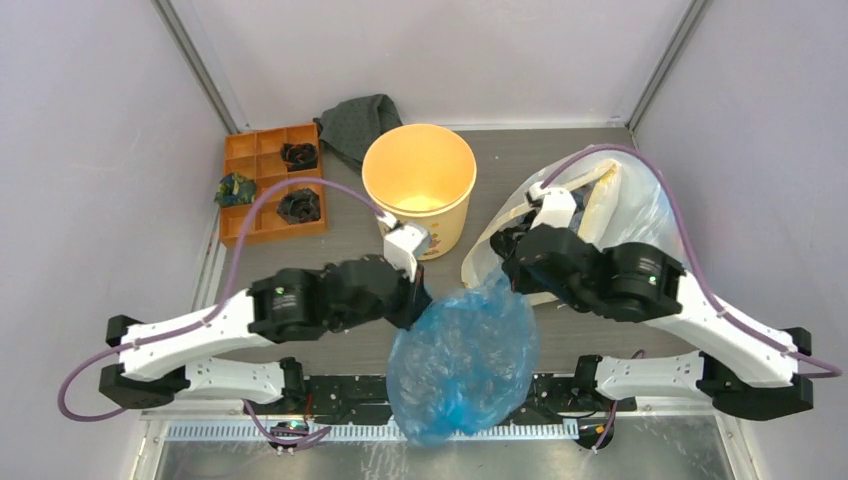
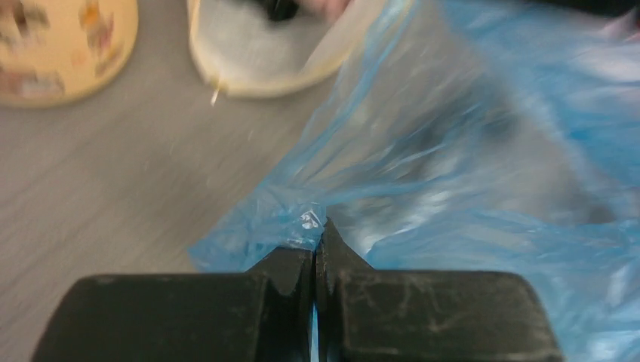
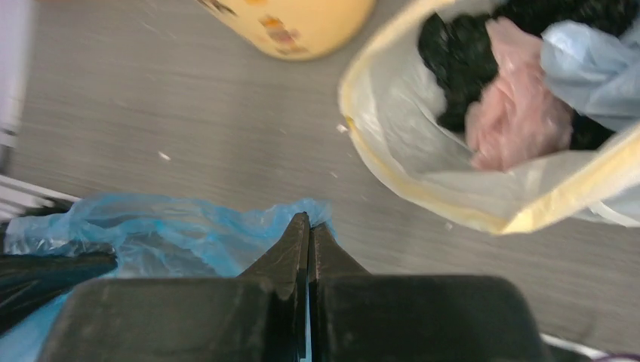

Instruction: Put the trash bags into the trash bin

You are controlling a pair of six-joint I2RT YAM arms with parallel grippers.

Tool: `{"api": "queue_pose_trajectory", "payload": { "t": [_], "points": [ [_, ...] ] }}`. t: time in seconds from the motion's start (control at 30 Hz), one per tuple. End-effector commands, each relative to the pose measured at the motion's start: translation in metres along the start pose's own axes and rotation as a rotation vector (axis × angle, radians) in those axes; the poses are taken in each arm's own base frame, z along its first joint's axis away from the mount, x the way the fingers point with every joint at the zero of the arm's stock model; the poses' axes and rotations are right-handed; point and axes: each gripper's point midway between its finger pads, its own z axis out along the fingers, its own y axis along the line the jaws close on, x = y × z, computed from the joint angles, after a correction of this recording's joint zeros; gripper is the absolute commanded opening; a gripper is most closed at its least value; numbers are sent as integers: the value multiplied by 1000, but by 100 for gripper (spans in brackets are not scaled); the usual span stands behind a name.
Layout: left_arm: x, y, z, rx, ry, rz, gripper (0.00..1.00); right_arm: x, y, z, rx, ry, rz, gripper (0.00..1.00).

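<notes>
A crinkly light-blue trash bag (image 1: 462,360) hangs spread between both grippers over the table's near edge. My left gripper (image 1: 418,297) is shut on the bag's left rim; the left wrist view shows blue film (image 2: 483,151) pinched between the closed tips (image 2: 320,235). My right gripper (image 1: 506,270) is shut on the bag's right rim, and blue plastic (image 3: 173,234) bunches at its tips (image 3: 308,226). The cream-yellow trash bin (image 1: 419,185) stands upright and open behind the bag, a little left of centre; its base shows in both wrist views (image 2: 60,45) (image 3: 302,26).
A whitish-clear sack with yellow edging (image 1: 590,205) lies at the right, holding black, pink and pale bundles (image 3: 521,105). An orange compartment tray (image 1: 268,185) with dark items sits at the back left, next to a dark grey cloth (image 1: 358,125).
</notes>
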Motion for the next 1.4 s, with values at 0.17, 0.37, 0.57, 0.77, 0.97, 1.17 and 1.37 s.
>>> {"api": "queue_pose_trajectory", "payload": {
  "t": [0.17, 0.37, 0.57, 0.77, 0.97, 1.17, 1.37],
  "points": [
    [-158, -73, -40, 190, -311, 143, 0, -171, 32, -109, -191, -408, 126, 1],
    [-265, -159, -123, 533, -587, 119, 0, -248, 43, -217, -541, -675, 325, 1],
    [-220, -135, -77, 455, -512, 117, 0, -203, 27, -184, -514, -615, 339, 1],
    [-131, -103, -13, 358, -256, 116, 0, -140, 11, -125, -372, -456, 300, 1],
    [-16, -64, -15, 338, 29, 114, 0, -64, -1, -98, -318, -177, 212, 1],
    [38, -64, -94, 600, 150, 91, 1, -37, 1, -127, -474, -69, 147, 1],
    [-1, -78, -126, 656, 70, 104, 0, -39, 15, -107, -390, -20, 100, 1]
  ]
}}
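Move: The blue trash bag hangs between the two shut grippers, trailing towards the bases. Its middle is some 6 cm back and 6 cm right of the left hand, and about 10 cm back and 8 cm left of the right hand, a little below both. The trash bin stands about 32 cm ahead of the left hand, and from the right hand 27 cm ahead and 13 cm left; its middle is some 22 cm lower. The rubbish-filled clear bag lies 21 cm ahead and 22 cm right of the right hand, also well below. The blue trash bag is shaken, both grippers keeping their pinch on it: after a quick dip the hands whip it up some 30 cm, then swing it back down, the left nearly to its starting height, the right about two thirds of the way. They finish drawing back towards the bases, away from the bin, and end farther apart, the left turned some 30 degrees clockwise and both rising slightly. ##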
